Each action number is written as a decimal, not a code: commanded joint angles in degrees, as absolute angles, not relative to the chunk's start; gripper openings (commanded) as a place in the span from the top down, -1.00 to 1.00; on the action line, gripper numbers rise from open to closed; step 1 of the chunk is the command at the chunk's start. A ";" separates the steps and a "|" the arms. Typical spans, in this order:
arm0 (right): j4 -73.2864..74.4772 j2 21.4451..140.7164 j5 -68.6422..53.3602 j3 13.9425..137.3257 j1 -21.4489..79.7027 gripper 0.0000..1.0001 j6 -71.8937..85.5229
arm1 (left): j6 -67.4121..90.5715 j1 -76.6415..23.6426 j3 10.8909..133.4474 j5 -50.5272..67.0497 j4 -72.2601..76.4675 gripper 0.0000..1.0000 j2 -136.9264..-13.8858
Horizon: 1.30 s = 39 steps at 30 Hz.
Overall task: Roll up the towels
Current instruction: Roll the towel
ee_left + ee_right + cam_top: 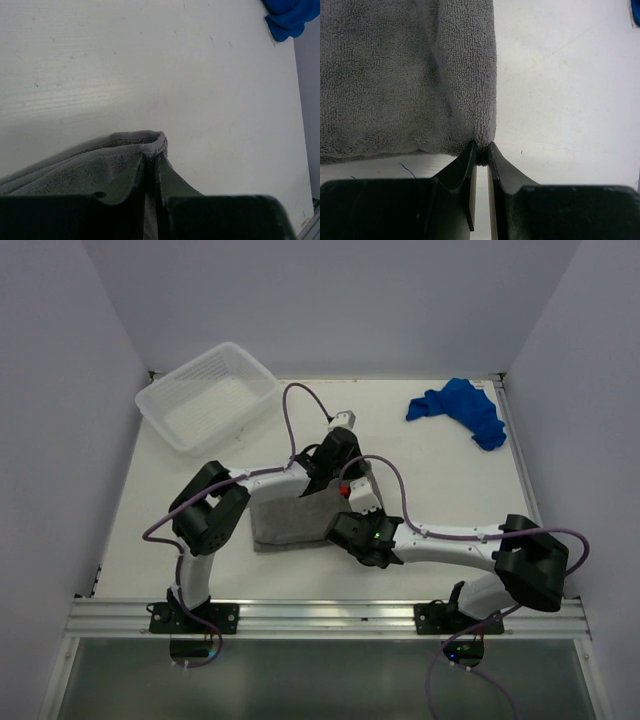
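The grey towel lies mid-table, between the two arms. My left gripper is at its far right corner. In the left wrist view that gripper is shut on a raised, folded-over edge of the grey towel. My right gripper is at the near right corner. In the right wrist view it is shut on the hem of the grey towel, which is raised off the table at the fingers. The blue towel lies crumpled at the far right of the table, apart from both grippers, and shows in a corner of the left wrist view.
A translucent white ribbed basket stands at the far left corner. White walls close in the table on three sides, and a metal rail runs along the near edge. Bare white tabletop lies between the grey and blue towels.
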<state>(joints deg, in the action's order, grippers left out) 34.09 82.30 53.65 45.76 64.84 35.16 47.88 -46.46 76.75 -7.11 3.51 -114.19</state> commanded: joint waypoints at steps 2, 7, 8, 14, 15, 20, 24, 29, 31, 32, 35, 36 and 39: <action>37.53 85.25 57.13 49.22 66.70 1.00 36.83 | 45.44 -43.77 73.48 -6.07 13.70 1.00 -109.51; 37.88 88.59 56.87 51.06 67.85 1.00 36.04 | 44.12 -43.33 71.63 -5.28 14.50 1.00 -108.99; 37.45 89.03 56.52 51.50 68.03 1.00 36.04 | 43.86 -43.24 71.37 -5.10 14.85 1.00 -109.07; 31.48 88.86 52.12 49.58 68.29 1.00 34.37 | 42.81 -42.98 69.61 -4.74 15.21 1.00 -109.16; 30.86 88.86 51.77 49.22 68.20 1.00 34.28 | 42.54 -42.98 69.26 -5.18 15.03 1.00 -108.99; 26.12 88.51 48.09 48.43 68.20 1.00 33.31 | 40.43 -42.72 67.85 -6.59 13.98 1.00 -108.02; 25.49 89.30 46.94 48.34 68.20 1.00 34.27 | 40.25 -42.10 66.45 -6.42 14.15 1.00 -108.28; 24.79 89.03 45.97 47.81 67.24 1.00 34.89 | 40.17 -41.57 65.13 -6.24 15.03 1.00 -108.54; 23.83 87.98 43.34 47.11 66.36 1.00 35.51 | 39.99 -41.57 65.13 -6.50 14.77 1.00 -108.90; 22.86 87.72 42.20 46.15 65.31 1.00 35.59 | 39.82 -41.57 65.04 -6.50 14.59 1.00 -108.90; 21.37 86.49 39.21 44.83 63.20 1.00 35.68 | 39.38 -41.57 64.60 -7.03 14.85 1.00 -108.98; 20.84 86.14 38.16 44.39 62.58 0.95 35.42 | 39.11 -41.57 64.43 -7.29 14.85 1.00 -109.16; 17.76 83.68 32.10 42.28 60.04 0.83 35.51 | 39.02 -41.57 63.99 -7.47 14.85 1.00 -109.42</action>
<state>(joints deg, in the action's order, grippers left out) 20.93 86.56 39.31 44.36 62.00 34.00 40.99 -42.54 64.75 -4.03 11.29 -110.67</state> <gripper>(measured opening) 0.141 0.122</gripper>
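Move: The left hand keeps hold of the grey towel's raised fold at its far end; the middle of the flat grey towel it will be folded over lies about 14 cm to the left, 8 cm back and 7 cm below. The blue towel is some 19 cm ahead and 24 cm to the right, the white basket about 20 cm ahead and 37 cm to the left. For the right hand, holding the fold's near end, that flat part's middle is roughly 19 cm left, 8 cm ahead and 6 cm down. Both hands keep the grey fold pinched at its two ends and carry it together to the left by about 5 cm, sinking 3 to 4 cm as they go, so that the fold comes over and down towards the flat part of the grey towel. The left wrist hardly turns, while the right wrist, once most of its leftward travel is done, rolls left side up and tips its fingers a little further down as it lowers, with both grippers staying shut throughout. ##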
